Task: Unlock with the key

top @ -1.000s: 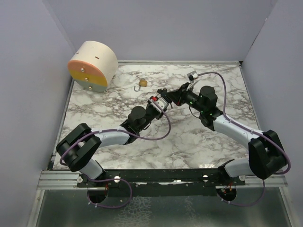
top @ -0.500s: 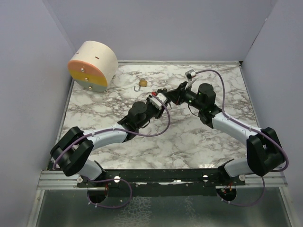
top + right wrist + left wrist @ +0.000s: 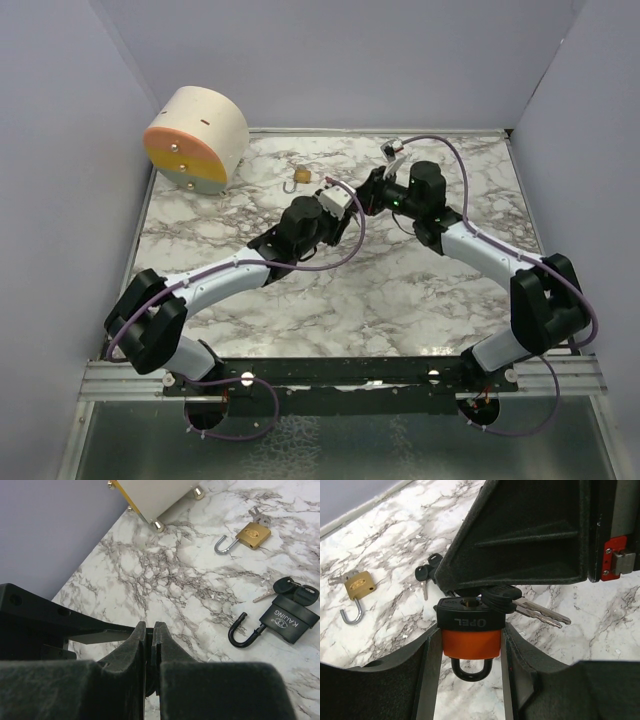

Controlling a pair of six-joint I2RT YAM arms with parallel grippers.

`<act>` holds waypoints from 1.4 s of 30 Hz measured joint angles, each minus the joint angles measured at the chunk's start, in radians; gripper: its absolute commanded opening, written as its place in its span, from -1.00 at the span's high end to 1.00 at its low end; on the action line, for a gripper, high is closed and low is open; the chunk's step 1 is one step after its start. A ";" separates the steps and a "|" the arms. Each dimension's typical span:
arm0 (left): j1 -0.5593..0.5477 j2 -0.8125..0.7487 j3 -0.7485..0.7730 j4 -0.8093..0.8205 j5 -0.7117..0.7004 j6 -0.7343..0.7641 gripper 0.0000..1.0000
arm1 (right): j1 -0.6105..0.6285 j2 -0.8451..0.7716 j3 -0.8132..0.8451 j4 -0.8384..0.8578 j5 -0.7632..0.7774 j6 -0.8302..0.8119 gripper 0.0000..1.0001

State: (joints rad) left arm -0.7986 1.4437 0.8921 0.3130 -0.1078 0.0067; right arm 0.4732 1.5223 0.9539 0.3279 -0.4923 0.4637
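An orange padlock with a black top (image 3: 470,632) hangs between the fingers of my left gripper (image 3: 470,641), which is shut on its sides. Its black shackle (image 3: 469,671) points toward the wrist and looks closed. My right gripper (image 3: 149,628) is shut on the black head of a key (image 3: 496,598) that sits at the lock's keyhole. A second key (image 3: 542,614) dangles beside it. In the top view the left gripper (image 3: 343,197) and the right gripper (image 3: 368,193) meet above the back middle of the table.
A brass padlock (image 3: 253,534) lies with its shackle open near a round cream box (image 3: 196,138) at the back left. A black padlock (image 3: 287,621), shackle open, lies with its keys (image 3: 295,591) on the marble table (image 3: 400,290). Purple walls enclose the table.
Both arms have barely moved, still holding the orange padlock and the key. The grips are unchanged.
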 measured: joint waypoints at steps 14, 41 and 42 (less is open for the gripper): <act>-0.011 0.096 0.198 -0.318 -0.084 -0.093 1.00 | -0.011 0.077 0.081 -0.122 -0.019 0.006 0.98; -0.022 0.349 0.540 -0.691 -0.261 -0.268 1.00 | -0.032 0.211 0.203 -0.254 0.042 0.164 0.98; -0.021 0.349 0.540 -0.692 -0.261 -0.268 1.00 | -0.032 0.212 0.203 -0.254 0.042 0.166 0.98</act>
State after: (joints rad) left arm -0.8200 1.7927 1.4322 -0.3786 -0.3687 -0.2615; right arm 0.4412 1.7340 1.1568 0.0734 -0.4507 0.6296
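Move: The left hand holds the orange Opel padlock at its fingertips, shackle down. The right hand pinches a key at the keyhole, about 3 cm above the padlock's middle and some 2 cm farther out and to the right. From the left hand, the open black padlock lies on the table about 13 cm ahead, 2 cm right and 18 cm below. The gold padlock lies at the same depth, some 22 cm ahead and 9 cm left. With the right fingers still pinching the key at the keyhole and the left fingers still gripping the Opel padlock, both hands sink together about 5 cm and go forward some 3 cm, towards the black padlock. The left wrist tips its fingers down some 25 degrees and swings counter-clockwise; the right tips down less and turns slightly clockwise. Both grips stay as they are. ##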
